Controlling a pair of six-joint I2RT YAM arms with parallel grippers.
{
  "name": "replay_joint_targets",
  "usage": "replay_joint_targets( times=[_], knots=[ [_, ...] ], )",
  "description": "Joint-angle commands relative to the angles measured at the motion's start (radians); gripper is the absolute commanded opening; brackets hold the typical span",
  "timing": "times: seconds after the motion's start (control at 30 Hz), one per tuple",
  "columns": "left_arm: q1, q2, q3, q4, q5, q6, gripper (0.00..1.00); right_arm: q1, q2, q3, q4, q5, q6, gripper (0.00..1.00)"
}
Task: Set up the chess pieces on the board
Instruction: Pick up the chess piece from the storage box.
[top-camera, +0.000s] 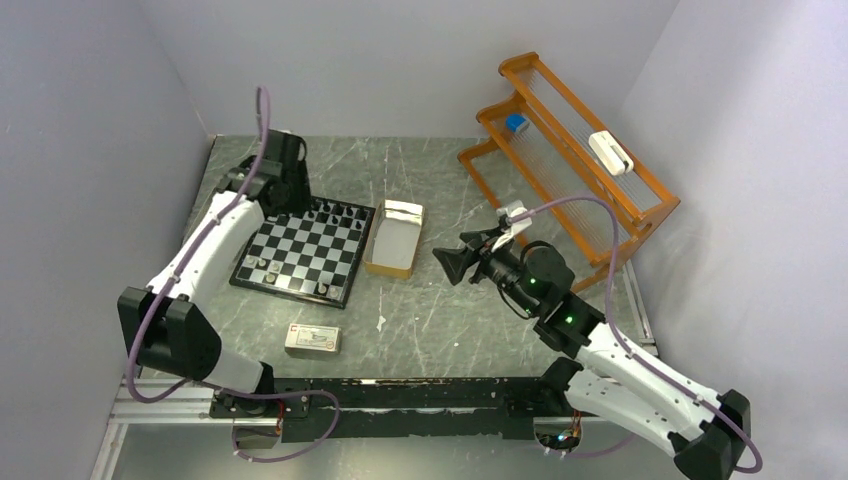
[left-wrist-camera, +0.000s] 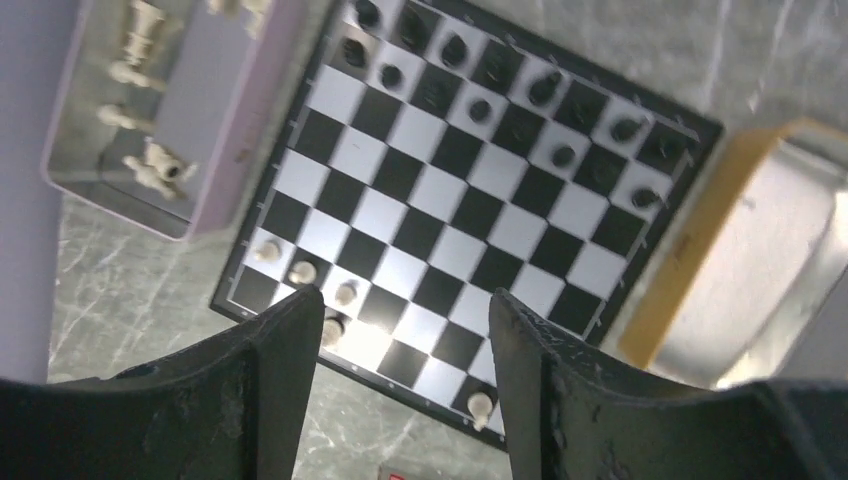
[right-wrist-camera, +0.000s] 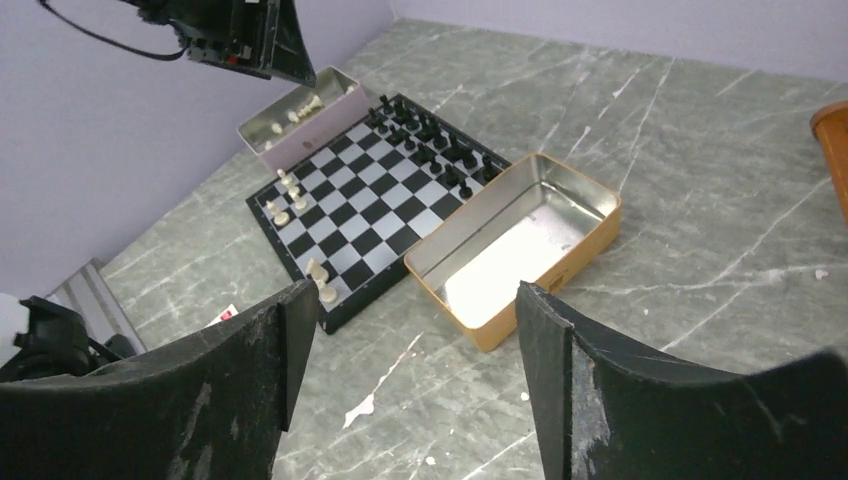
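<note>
The board (top-camera: 290, 292) lies left of centre on the table. Black chess pieces (left-wrist-camera: 480, 108) fill its two far rows. A few pale chess pieces (left-wrist-camera: 301, 272) stand near one near corner, and two stand side by side on the near row. More pale pieces (left-wrist-camera: 150, 165) lie in a lavender tin (left-wrist-camera: 215, 120) beside the board. My left gripper (top-camera: 285, 190) hangs open above the board's far left corner with nothing between its fingers (left-wrist-camera: 285, 350). My right gripper (top-camera: 455, 262) is open and empty over bare table, right of the tan box.
An open tan metal box (top-camera: 395, 237) sits right of the board, empty inside (right-wrist-camera: 515, 245). A small white-and-red carton (top-camera: 312, 339) lies near the front edge. An orange wooden rack (top-camera: 565, 150) stands at the back right.
</note>
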Motion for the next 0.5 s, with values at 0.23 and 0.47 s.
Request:
replay_joint_targets(
  times=[0.23,0.47],
  knots=[
    [0.377,0.103,0.065,0.098,0.045,0.072,0.53,0.001,-0.133,-0.018,-0.02,-0.012,0.037,1.0],
    [0.522,0.195,0.096,0.167,0.113,0.111,0.4,0.0,-0.143,-0.007,-0.057,-0.012,0.049,1.0]
  ],
)
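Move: The left hand is empty and high over the middle of the chess board. The storage box with the loose white pieces has its middle about 23 cm to its left, 8 cm ahead and roughly 17 cm below. The board's middle lies some 18 cm below, about 3 cm ahead. The white pieces already set at its near left are about 5 cm back and 9 cm left. From the right hand, the storage box is some 57 cm left, 21 cm ahead and 24 cm lower. Heading for the storage box, the empty left hand sweeps some 17 cm left and slightly forward across the board. It rises about a centimetre, then sinks about 4 cm, turning roughly 20 degrees counter-clockwise as the fingers partly close on nothing. The right hand, touching nothing, lifts about 3 cm, eases back 2 cm and opens fully. ##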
